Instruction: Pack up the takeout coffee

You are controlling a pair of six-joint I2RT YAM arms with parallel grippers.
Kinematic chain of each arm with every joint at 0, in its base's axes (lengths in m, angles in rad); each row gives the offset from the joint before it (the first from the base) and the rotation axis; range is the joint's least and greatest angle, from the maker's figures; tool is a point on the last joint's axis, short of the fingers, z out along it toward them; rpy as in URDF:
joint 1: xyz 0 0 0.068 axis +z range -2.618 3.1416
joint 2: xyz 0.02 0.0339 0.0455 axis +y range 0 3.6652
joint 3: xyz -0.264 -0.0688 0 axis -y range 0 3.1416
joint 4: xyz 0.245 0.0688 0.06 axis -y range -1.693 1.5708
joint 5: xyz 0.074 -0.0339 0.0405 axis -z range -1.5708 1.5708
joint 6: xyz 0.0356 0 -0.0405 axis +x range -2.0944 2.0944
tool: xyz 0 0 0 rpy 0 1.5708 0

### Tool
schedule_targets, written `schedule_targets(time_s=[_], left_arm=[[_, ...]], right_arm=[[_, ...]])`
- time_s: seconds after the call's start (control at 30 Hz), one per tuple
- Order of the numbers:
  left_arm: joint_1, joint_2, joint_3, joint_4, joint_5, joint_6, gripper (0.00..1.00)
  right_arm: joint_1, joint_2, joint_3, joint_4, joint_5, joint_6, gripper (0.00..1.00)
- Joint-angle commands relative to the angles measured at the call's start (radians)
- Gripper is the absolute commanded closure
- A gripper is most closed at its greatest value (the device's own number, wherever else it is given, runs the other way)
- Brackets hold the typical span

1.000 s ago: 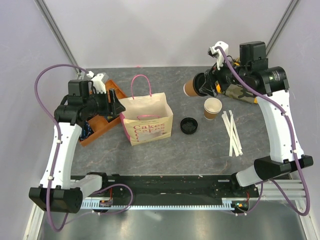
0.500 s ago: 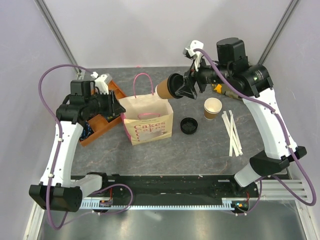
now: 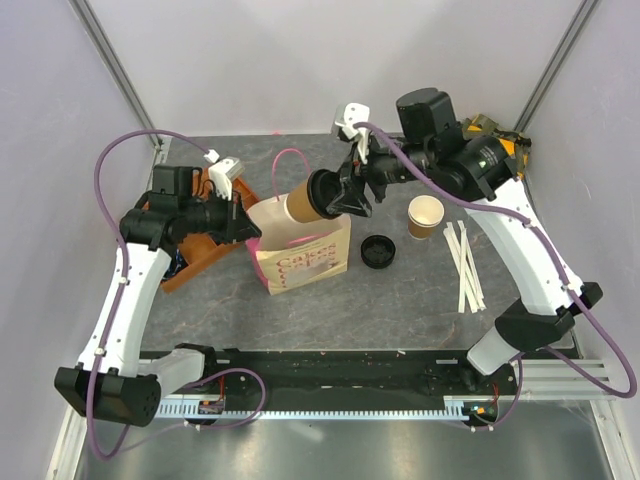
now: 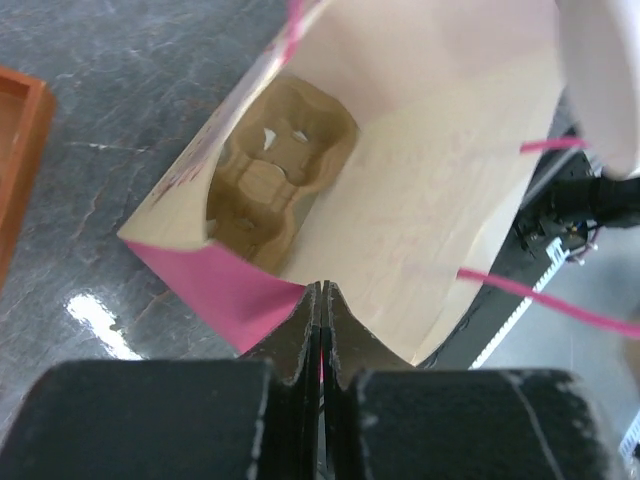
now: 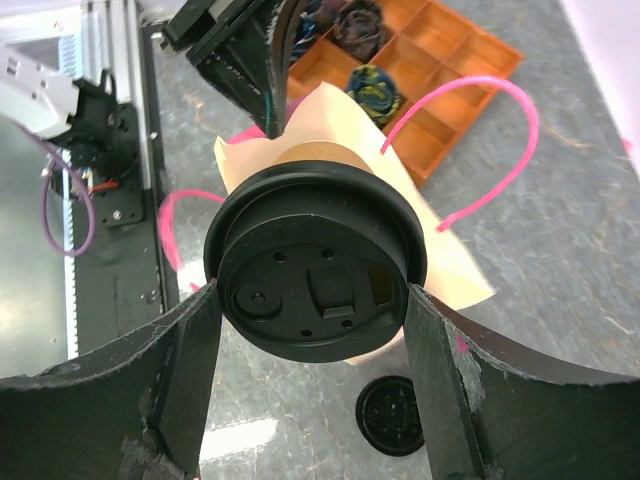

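Note:
The takeout coffee (image 3: 303,201), a tan paper cup with a black lid (image 5: 315,275), lies on its side in the air, bottom pointing left, over the open mouth of the paper bag (image 3: 305,255). My right gripper (image 3: 335,195) is shut on it at the lid, one finger on each side (image 5: 313,290). My left gripper (image 3: 243,222) is shut on the bag's pink left rim (image 4: 321,290) and holds the bag (image 4: 430,200) open. A brown cardboard cup carrier (image 4: 275,170) lies at the bottom of the bag.
A lidless tan cup (image 3: 425,215) stands right of the bag. A loose black lid (image 3: 378,250) lies on the table between them. White sticks (image 3: 462,262) lie further right. An orange compartment tray (image 3: 190,262) sits left of the bag, under my left arm.
My right arm has carried the lidded cup leftward from near the lidless cup to over the bag. My left gripper has closed on the bag's rim.

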Motion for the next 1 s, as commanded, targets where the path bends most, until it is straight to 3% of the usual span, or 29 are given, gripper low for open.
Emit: schedule_targets(time_s=[0.0,0.17,0.37,0.4,0.43,0.5,0.53,0.57,0.63,0.83,0.97], left_arm=[[-0.017,-0.053,0.001,-0.020,0.061,0.066,0.98],[-0.046,-0.151,-0.044,0.026,0.032,0.017,0.98],[-0.122,-0.234,-0.117,0.077,-0.066,0.016,0.98],[-0.122,-0.240,-0.114,0.074,-0.085,0.012,0.93],[-0.121,-0.245,-0.107,0.074,-0.130,0.003,0.77],[-0.110,-0.251,-0.067,0.095,-0.178,-0.013,0.61],[-0.101,-0.249,-0.050,0.106,-0.177,-0.022,0.47],[-0.096,-0.243,-0.013,0.115,-0.175,-0.019,0.43],[-0.092,-0.206,0.033,0.146,-0.189,-0.016,0.37],[-0.043,-0.039,0.211,0.152,-0.215,-0.022,0.37],[0.006,0.060,0.298,0.146,-0.128,0.007,0.33]], right_arm=[[0.047,-0.008,-0.037,0.019,0.035,-0.029,0.55],[0.097,-0.042,-0.145,0.034,0.098,-0.017,0.55],[0.104,-0.058,-0.159,0.048,0.100,0.023,0.55],[0.104,-0.061,-0.159,0.046,0.098,0.023,0.55],[0.102,-0.065,-0.159,0.046,0.097,0.026,0.55],[0.104,-0.071,-0.154,0.043,0.094,0.037,0.55],[0.102,-0.075,-0.154,0.043,0.094,0.040,0.55],[0.104,-0.083,-0.156,0.043,0.094,0.043,0.55],[0.102,-0.091,-0.160,0.043,0.098,0.046,0.55],[0.104,-0.092,-0.131,0.059,0.129,0.057,0.55],[0.104,-0.077,-0.094,0.078,0.149,0.067,0.55]])
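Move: The left hand has the bag's near-left rim pinched, with the bag's middle about 9 cm to its right, 4 cm ahead and 12 cm below; the tray lies some 14 cm to its left, 11 cm ahead and 25 cm below. From the right hand, holding the lidded coffee cup, the bag's mouth is about 7 cm left, 3 cm ahead and 14 cm below; the spare lid lies 11 cm right, 5 cm ahead, 39 cm down. Back by about 5 cm the left hand draws the pinched bag rim, then opens to let go and swings forward and up about 9 cm each way, its fingers tipping up some 20 degrees. Meanwhile the right hand, keeping its grip on the cup's lid, sinks about 5 cm towards the bag's mouth while easing back, then rises again by about 2 cm. ##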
